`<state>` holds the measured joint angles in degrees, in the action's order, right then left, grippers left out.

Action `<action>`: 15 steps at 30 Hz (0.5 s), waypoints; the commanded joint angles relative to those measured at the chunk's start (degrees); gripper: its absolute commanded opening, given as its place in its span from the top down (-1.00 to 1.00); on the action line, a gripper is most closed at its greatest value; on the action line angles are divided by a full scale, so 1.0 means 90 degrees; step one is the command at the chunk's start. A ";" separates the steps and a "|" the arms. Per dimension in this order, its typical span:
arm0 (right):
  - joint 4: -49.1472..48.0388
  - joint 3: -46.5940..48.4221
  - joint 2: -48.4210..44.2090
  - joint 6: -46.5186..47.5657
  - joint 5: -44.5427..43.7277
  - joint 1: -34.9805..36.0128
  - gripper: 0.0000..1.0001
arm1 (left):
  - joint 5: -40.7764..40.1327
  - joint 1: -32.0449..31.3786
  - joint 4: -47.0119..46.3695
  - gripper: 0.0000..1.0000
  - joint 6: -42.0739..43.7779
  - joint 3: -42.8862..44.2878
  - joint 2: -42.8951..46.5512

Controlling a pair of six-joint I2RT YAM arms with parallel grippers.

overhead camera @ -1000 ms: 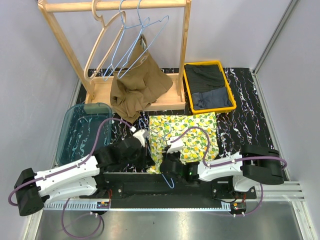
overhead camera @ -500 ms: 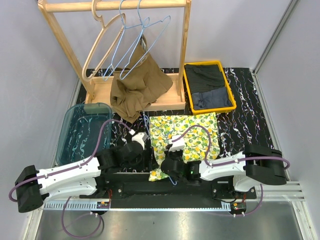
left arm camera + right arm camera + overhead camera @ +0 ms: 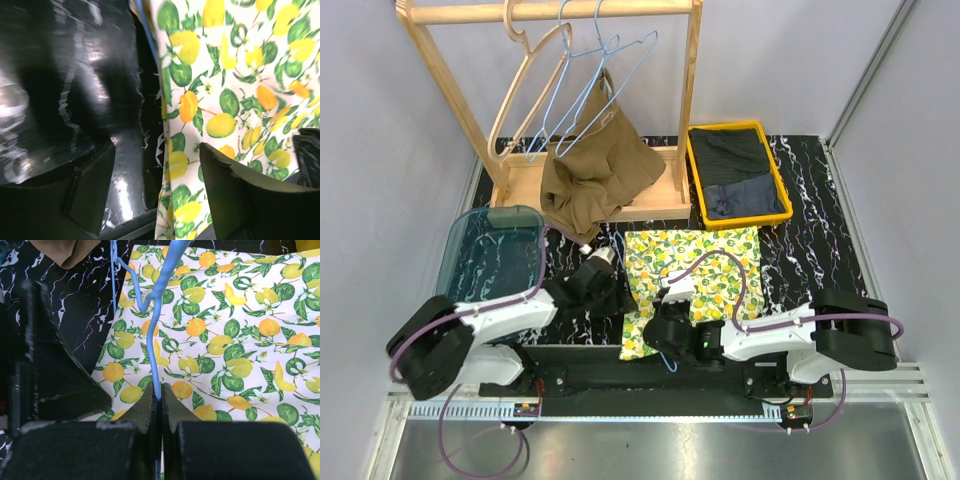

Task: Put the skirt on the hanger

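Observation:
The skirt (image 3: pixel 695 268), white with a lemon and orange print, lies flat on the black marbled table (image 3: pixel 810 250). My right gripper (image 3: pixel 662 326) is at its near left corner, shut on the blue wire hanger (image 3: pixel 163 305). The wire runs up from the closed jaws (image 3: pixel 160 396) over the skirt (image 3: pixel 235 340). A bit of the hanger (image 3: pixel 666 361) shows below the gripper from above. My left gripper (image 3: pixel 608 292) is open beside the skirt's left edge. That edge (image 3: pixel 175 160) lies between its fingers (image 3: pixel 235 185), untouched, and the left gripper (image 3: pixel 157 152) holds nothing.
A wooden rack (image 3: pixel 550 12) at the back carries a wooden hanger (image 3: pixel 525 80), wire hangers (image 3: pixel 595 70) and a brown garment (image 3: pixel 595 170). A yellow bin (image 3: pixel 775 170) with dark clothes sits back right. A clear blue tub (image 3: pixel 485 262) stands behind my left arm.
My left gripper has opened and let go of the skirt's left edge, and has moved lower. The skirt now lies flatter. The right gripper has kept its hold on the hanger.

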<state>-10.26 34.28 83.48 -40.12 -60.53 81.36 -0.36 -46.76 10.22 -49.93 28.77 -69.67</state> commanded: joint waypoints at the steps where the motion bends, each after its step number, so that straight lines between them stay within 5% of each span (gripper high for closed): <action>1: 0.0056 0.0214 0.0031 -0.0210 -0.0266 -0.0027 1.00 | 0.1093 0.0010 -0.1534 -0.32 0.0041 -0.0179 -0.0646; 5: 0.0066 0.0205 -0.0037 -0.0240 -0.0247 -0.0046 1.00 | 0.1426 0.0001 -0.2247 0.05 -0.0155 -0.0384 -0.1057; 10: 0.0271 0.0195 -0.0213 -0.0298 -0.0286 -0.0134 1.00 | 0.1457 0.0010 -0.2210 0.76 -0.0194 -0.0385 -0.0990; 15: 0.0407 0.0175 -0.0272 -0.0386 -0.0305 -0.0212 1.00 | 0.1056 -0.0019 -0.1264 1.00 0.0040 -0.0160 -0.0580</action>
<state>-8.01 34.48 82.98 -41.69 -60.47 80.44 10.48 -46.72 -5.32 -51.31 25.67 -78.32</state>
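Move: The left edge of the lemon skirt, where the open left gripper is to pinch it, lies about 4 cm to its right, 1 cm back and 2 cm below. From the left gripper, the right gripper is some 8 cm right, 2 cm ahead and 5 cm higher; the hanger's far end is roughly 14 cm ahead and 2 cm left, slightly lower. From the right gripper, that skirt edge is about 4 cm left, 2 cm back and 7 cm down. Bring the left gripper about 4 cm right and a little down onto the lemon skirt's left edge, tilting the wrist some 10 degrees so the fingertips swing right. Start closing on the way, ease back about 1 cm, and shut the fingers to pinch the edge. Keep the right gripper nearly still, holding the blue hanger. ##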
